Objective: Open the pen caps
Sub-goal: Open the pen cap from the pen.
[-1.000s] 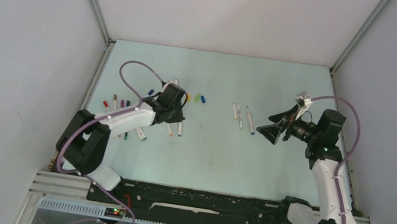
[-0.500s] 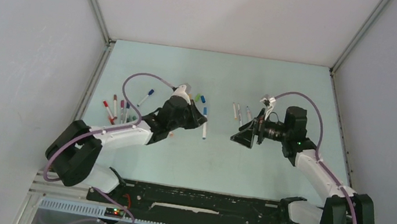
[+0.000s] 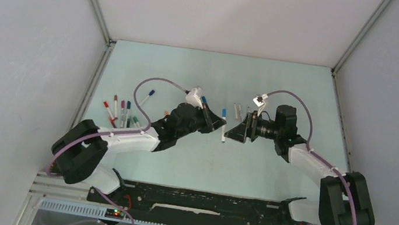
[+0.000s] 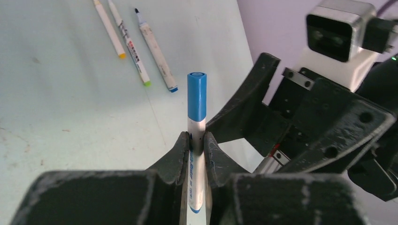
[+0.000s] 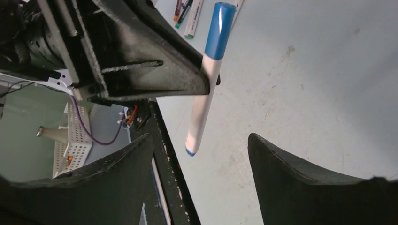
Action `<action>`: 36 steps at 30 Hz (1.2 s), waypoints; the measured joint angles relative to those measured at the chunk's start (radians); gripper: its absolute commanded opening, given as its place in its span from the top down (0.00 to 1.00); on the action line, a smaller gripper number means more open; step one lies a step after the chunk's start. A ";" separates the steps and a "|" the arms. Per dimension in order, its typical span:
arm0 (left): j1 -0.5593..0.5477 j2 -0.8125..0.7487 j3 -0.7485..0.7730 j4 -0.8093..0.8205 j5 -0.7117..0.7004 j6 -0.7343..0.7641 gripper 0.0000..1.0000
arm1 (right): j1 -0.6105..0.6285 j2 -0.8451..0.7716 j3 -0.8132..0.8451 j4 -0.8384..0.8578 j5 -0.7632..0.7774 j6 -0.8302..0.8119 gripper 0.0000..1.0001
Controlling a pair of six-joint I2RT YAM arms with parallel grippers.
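My left gripper (image 4: 197, 140) is shut on the white barrel of a pen (image 4: 196, 178), held roughly level above the table's middle. The pen's blue cap (image 4: 197, 96) sticks out beyond the fingers. In the top view the pen (image 3: 223, 125) hangs between the two grippers. My right gripper (image 5: 201, 140) is open and faces the left one. The pen's capless end (image 5: 191, 146) lies just ahead of its fingertips, touching neither finger. The blue cap (image 5: 219, 30) points away from the right gripper. A loose blue cap (image 3: 204, 99) lies on the table behind the left wrist.
Several capped pens (image 3: 119, 111) lie at the left, and one more (image 3: 148, 94) sits farther back. Three uncapped pens (image 4: 133, 47) lie behind the grippers near the centre. A black rail (image 3: 202, 198) runs along the near edge. Walls close in on three sides.
The left arm swung right to the centre, carrying the blue-capped pen. The right arm swung left to meet it, and its jaws narrowed a little.
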 measured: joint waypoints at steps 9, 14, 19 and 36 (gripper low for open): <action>-0.040 0.012 0.000 0.058 -0.020 -0.013 1.00 | 0.016 0.049 0.000 0.033 0.000 0.052 0.43; -0.047 0.013 0.000 0.070 -0.027 -0.019 1.00 | 0.028 0.072 0.001 0.037 -0.003 0.062 0.53; -0.056 0.017 0.000 0.077 -0.035 -0.018 1.00 | 0.035 0.086 0.010 0.037 -0.017 0.068 0.81; -0.031 -0.149 -0.055 0.109 -0.005 0.050 0.14 | 0.006 0.032 0.068 -0.100 -0.178 -0.164 1.00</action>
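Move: The blue-capped pen stands roughly upright, cap on top, already pinched near its middle by the left hand; its middle is about 3 cm left of, 1 cm ahead of and 2 cm above the right hand's open fingers. Those fingers are some 3 cm right of the left hand's and 2 cm below, 1 cm back. On the table, about 12 cm below the right hand, the uncapped yellow pen lies 13 cm ahead and 4 right, the green 11 ahead and 6 right, the blue marker 10 ahead and 11 right. The pen is passed over: the left hand, still gripping, carries it about 2 cm right and 1 cm up, while the right hand eases 1.5 cm left and slightly down and closes its fingers on the white barrel near the lower end. Then the left fingers open wide, let go and rise some 5 cm, moving a little left; the right hand keeps its pinch, draws about 1.5 cm back, then up, turning some 10 degrees counter-clockwise. ##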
